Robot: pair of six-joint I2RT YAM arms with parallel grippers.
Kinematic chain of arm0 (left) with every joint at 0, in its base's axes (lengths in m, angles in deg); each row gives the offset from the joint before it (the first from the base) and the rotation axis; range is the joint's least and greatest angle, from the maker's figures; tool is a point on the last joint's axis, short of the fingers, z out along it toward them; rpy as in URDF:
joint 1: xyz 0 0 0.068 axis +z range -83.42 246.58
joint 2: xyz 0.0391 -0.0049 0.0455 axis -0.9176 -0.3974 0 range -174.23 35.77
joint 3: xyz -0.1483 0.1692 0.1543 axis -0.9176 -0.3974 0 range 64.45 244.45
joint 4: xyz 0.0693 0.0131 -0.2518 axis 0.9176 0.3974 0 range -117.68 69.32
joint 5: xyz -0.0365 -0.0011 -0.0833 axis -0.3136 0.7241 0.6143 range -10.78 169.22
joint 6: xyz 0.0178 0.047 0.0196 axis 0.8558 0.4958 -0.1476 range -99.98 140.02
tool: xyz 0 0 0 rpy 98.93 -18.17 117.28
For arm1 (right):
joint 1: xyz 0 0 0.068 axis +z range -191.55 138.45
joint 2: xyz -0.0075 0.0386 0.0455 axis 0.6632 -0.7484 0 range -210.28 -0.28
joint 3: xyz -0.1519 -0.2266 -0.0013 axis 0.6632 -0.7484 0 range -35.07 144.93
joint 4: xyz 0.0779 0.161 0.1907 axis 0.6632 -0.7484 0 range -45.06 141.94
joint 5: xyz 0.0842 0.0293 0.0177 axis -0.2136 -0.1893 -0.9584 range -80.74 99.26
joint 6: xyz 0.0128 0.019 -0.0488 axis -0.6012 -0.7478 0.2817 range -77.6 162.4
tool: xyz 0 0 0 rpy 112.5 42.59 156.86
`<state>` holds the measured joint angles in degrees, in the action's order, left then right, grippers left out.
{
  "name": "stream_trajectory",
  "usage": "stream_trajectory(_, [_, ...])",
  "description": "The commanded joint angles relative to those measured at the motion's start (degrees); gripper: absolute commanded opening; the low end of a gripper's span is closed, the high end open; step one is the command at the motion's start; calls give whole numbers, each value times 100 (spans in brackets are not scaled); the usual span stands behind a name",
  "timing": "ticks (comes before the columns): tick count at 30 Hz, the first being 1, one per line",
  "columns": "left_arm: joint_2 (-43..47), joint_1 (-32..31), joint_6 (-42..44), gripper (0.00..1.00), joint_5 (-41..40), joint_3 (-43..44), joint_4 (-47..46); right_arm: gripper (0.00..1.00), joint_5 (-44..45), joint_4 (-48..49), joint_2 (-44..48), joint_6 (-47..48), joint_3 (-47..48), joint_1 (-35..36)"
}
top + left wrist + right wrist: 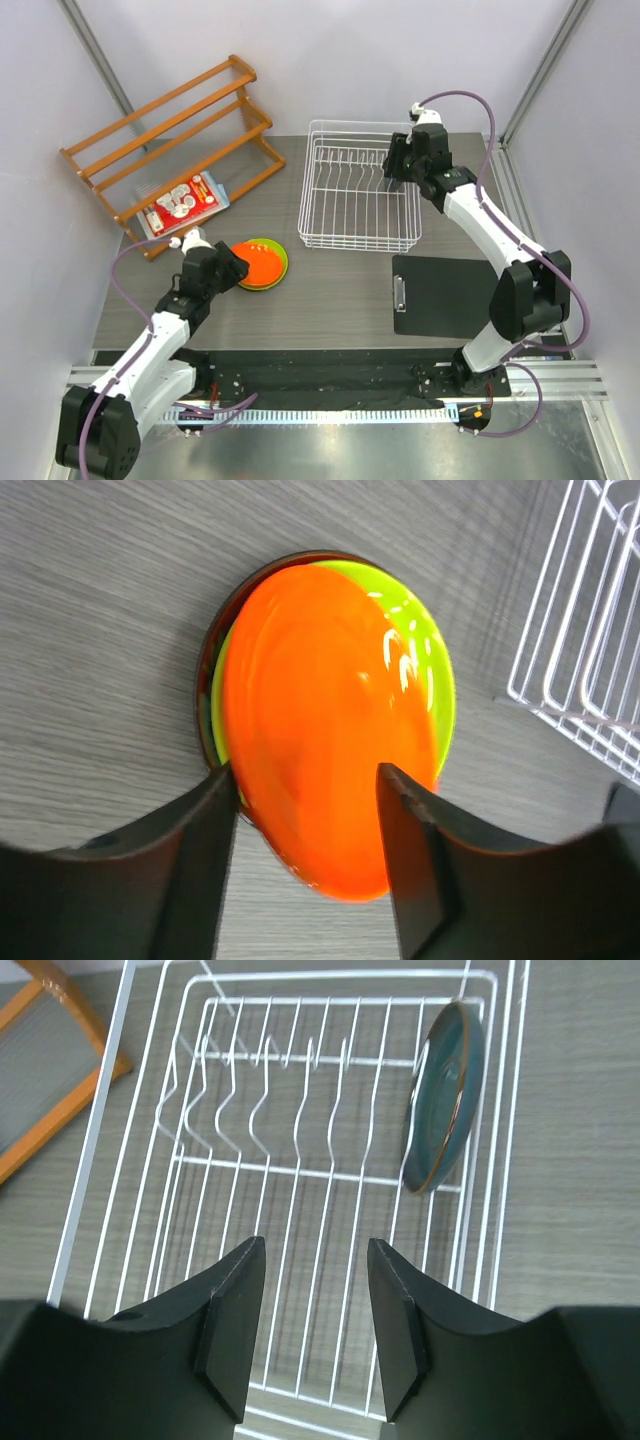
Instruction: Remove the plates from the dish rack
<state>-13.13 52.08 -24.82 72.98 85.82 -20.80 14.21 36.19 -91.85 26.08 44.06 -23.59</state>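
The orange plate (320, 730) lies on the lime green plate (430, 650), with the dark red plate's rim (207, 680) showing under them. The stack (262, 262) sits on the table left of the white dish rack (358, 190). My left gripper (305, 780) is open, its fingers on either side of the orange plate's near edge; it also shows in the top view (237, 268). The dark teal plate (445, 1095) stands upright between prongs at the rack's right end. My right gripper (315, 1250) is open and empty above the rack (300, 1170), and hides the teal plate in the top view (397, 165).
An orange-brown wooden shelf (170, 140) stands at the back left, with a red and white package (183, 203) by its foot. A black clipboard (445, 295) lies in front of the rack on the right. The rack's corner (590, 630) is right of the stack.
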Motion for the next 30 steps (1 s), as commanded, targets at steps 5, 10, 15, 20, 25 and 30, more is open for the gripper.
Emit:
stream_trajectory(5, [109, 18, 81, 99, -237, 165, -46, 52, 1051, -95, -826, 418, 981, -29])
stream_trajectory(10, [153, 18, 256, 100, -290, 447, 279, 52, 1798, -200, -1441, 612, 1517, -38])
stream_trajectory(15, [302, 18, 318, 99, -44, 702, 314, 51, 2281, -305, -2031, 814, 2069, -55])
stream_trajectory(20, [355, 18, 388, 99, 44, 852, 385, 50, 2493, -394, -2444, 920, 2291, -73])
stream_trajectory(25, [312, 18, 485, 99, 96, 966, 402, 50, 2572, -420, -2725, 981, 2475, -108])
stream_trajectory(30, [250, 18, 520, 99, 70, 940, 359, 48, 2423, -429, -2980, 1016, 2624, -169])
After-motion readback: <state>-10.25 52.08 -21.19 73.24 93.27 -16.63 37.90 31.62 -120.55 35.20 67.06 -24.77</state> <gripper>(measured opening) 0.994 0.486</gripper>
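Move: The dark teal plate stands on edge at the dish rack's right end, about 12 cm ahead of the right hand, 5 cm to its right and 12 cm below; the rack's middle is some 8 cm ahead, 5 cm left and 14 cm below. The orange plate, one rim still tilted up at the left fingers, is centred roughly 4 cm ahead of that hand, 2 cm right and 3 cm below; the green plate beneath it is about 5 cm ahead, 4 cm right and 5 cm below. The right hand reaches forward about 10 cm over the dish rack, first near level and then sinking some 8 cm while drifting right, to bring its still half-open fingers to the teal plate's upper rim, rolling its left side down and turning clockwise as it goes; whether a pad touches the rim can't be seen. Meanwhile the left hand opens its fingers from half to fully wide, letting go of the orange plate's rim over the stack, stays nearly in place at first, then lifts away almost straight up and stops. ##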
